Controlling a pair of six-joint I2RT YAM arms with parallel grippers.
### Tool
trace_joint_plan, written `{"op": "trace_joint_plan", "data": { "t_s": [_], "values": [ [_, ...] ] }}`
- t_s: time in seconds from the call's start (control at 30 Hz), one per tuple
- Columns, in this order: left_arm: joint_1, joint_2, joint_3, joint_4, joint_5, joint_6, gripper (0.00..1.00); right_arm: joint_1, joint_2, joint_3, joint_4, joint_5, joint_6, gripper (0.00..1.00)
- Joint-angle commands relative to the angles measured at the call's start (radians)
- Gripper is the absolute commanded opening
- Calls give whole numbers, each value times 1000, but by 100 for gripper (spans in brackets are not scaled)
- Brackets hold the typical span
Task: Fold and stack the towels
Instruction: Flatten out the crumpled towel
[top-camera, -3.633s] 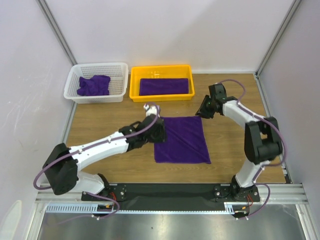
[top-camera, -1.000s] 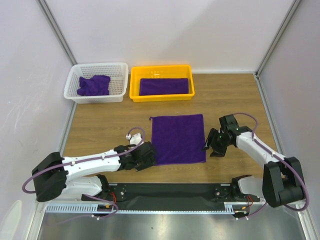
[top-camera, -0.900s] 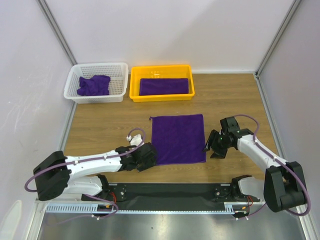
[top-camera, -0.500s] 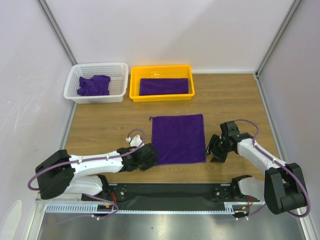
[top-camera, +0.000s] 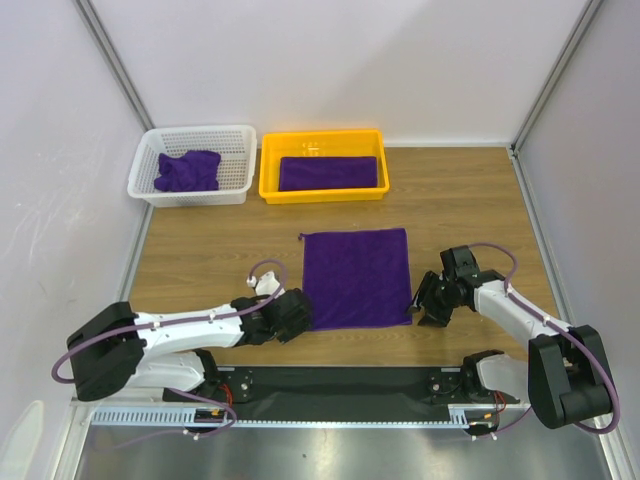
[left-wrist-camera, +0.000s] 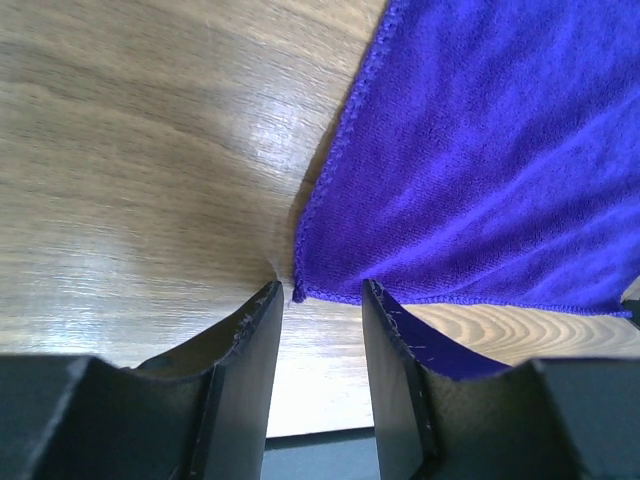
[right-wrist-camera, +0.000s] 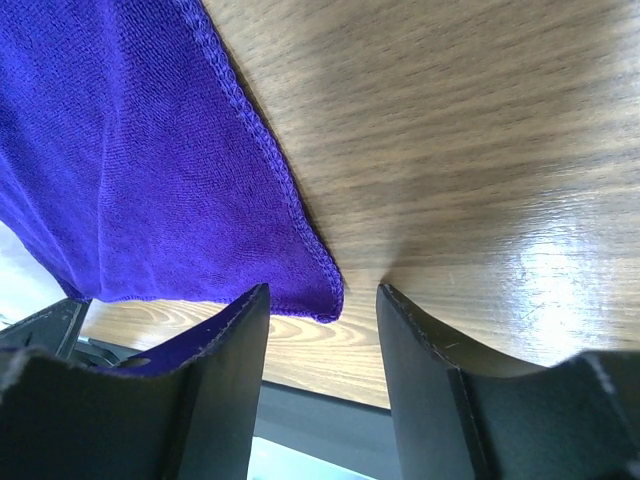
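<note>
A deep purple towel (top-camera: 357, 278) lies spread flat in the middle of the table. My left gripper (top-camera: 297, 313) is low at its near left corner. In the left wrist view the gripper (left-wrist-camera: 320, 292) is open, and the towel (left-wrist-camera: 480, 150) has its corner tip just between the fingertips, not pinched. My right gripper (top-camera: 423, 305) is at the near right corner. The right wrist view shows this gripper (right-wrist-camera: 322, 293) open too, with the towel (right-wrist-camera: 130, 150) corner lying in the gap. A folded towel (top-camera: 331, 172) is in the yellow tray (top-camera: 322, 192). A crumpled towel (top-camera: 187, 170) is in the white basket (top-camera: 190, 195).
Tray and basket stand side by side at the back of the wooden table. Pale walls close in the left, back and right sides. A black strip (top-camera: 340, 380) with the arm bases runs along the near edge, just on the near side of both grippers.
Both arms have come from the towel's far side to its near corners, and the towel now lies square. Over the last second the right gripper slid nearer its corner and both jaws narrowed.
</note>
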Motion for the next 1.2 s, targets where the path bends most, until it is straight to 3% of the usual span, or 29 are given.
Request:
{"op": "trace_joint_plan", "data": {
  "t_s": [0.0, 0.13, 0.47, 1.0, 1.17],
  "values": [
    [14, 4, -40, -102, -54, -5, 44, 5, -18, -14, 21, 0, 19, 52],
    [14, 7, -49, -93, -58, -2, 42, 4, -16, -15, 23, 4, 21, 51],
    [20, 24, -55, -76, -74, 11, 23, 5, -29, -38, 32, 12, 38, 44],
    [23, 22, -71, -44, -82, 31, 2, 16, -32, -60, 37, 27, 55, 35],
    [23, 19, -77, -34, -82, 41, 0, 21, -25, -61, 49, 23, 59, 29]
  ]
}}
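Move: The towel's near-left corner lies about 1 cm to the left of the left fingertips and about 1 cm below the hand point, and its far-left corner about 19 cm ahead and 1 cm left. The near-right corner is in the right hand's open gap, about 1 cm back, level sideways and 1 cm below; the far-right corner is some 18 cm ahead and 1 cm left of that hand. The towel's near-left corner is pinched as the left hand eases about 1 cm left, sinks slightly, then creeps about 1 cm forward, its fingers going from nearly half open to fully shut on the hem. At the near-right corner the right hand stays nearly in place, settling about half a centimetre down and back while its fingers narrow around the cloth without shutting. ##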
